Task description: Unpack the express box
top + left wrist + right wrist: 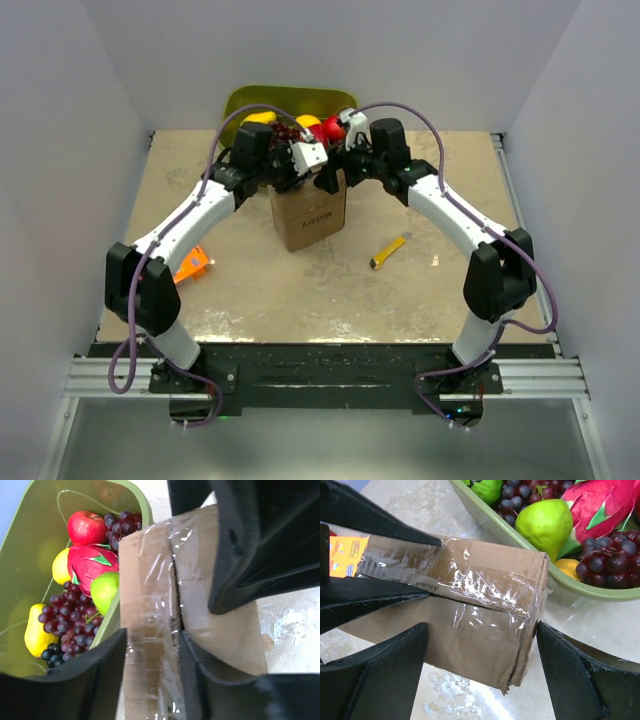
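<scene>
The express box (310,218), a small brown carton with clear tape over its top flaps, stands upright at the middle of the table. Both grippers are down on its top. In the left wrist view, my left gripper (152,640) has its dark fingers (75,680) against both edges of one taped top flap (150,605), the inner finger in the seam. My right gripper (481,630) stands wide open across the box's end (485,630), one finger by the corner. In the top view the left gripper (306,160) and right gripper (335,168) nearly meet.
An olive-green bin (290,100) of fruit stands right behind the box, touching it; apple, grapes and a green pear (545,522) show in it. A flat orange package (192,265) lies left. A yellow box cutter (390,252) lies right of the box.
</scene>
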`<action>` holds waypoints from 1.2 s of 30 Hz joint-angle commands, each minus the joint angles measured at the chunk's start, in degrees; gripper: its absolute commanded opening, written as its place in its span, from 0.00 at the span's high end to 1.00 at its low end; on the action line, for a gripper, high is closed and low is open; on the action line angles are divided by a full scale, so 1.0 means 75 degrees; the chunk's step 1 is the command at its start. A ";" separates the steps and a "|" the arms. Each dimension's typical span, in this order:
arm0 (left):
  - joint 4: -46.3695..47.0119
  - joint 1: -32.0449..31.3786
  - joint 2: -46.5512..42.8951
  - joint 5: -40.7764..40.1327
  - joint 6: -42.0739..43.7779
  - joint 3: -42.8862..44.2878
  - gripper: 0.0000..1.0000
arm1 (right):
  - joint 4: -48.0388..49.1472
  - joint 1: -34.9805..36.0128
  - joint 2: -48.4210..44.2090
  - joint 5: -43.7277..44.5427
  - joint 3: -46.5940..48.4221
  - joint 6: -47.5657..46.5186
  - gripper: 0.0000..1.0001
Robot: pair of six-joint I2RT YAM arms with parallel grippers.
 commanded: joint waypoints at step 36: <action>0.5832 0.2434 0.0755 0.6567 -0.9900 0.0032 1.00 | -0.7288 0.0445 0.0553 -0.2352 0.4218 -1.0308 0.10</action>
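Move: The box's far top flap lies right at the left hand, its middle about 3 cm to the right, 1 cm ahead and 1 cm below; the near flap, across the taped slit, is about 4 cm back and 4 cm right. The fruit bin is centred some 15 cm straight ahead, about 12 cm lower. From the right hand, spread around the box's near right corner, the far flap's middle is about 6 cm left, 3 cm ahead and 1 cm below. The far flap is pinched as the left fingers, one in the slit and one outside the edge, close almost fully; the hand then pulls it up about 7 cm, swinging out forward-left and coming back, while rolling some 50 degrees until the fingers point level to the right. The right hand holds at the corner with fingers wide, then rises about 10 cm and draws back about 5 cm off the box, rolling too. ##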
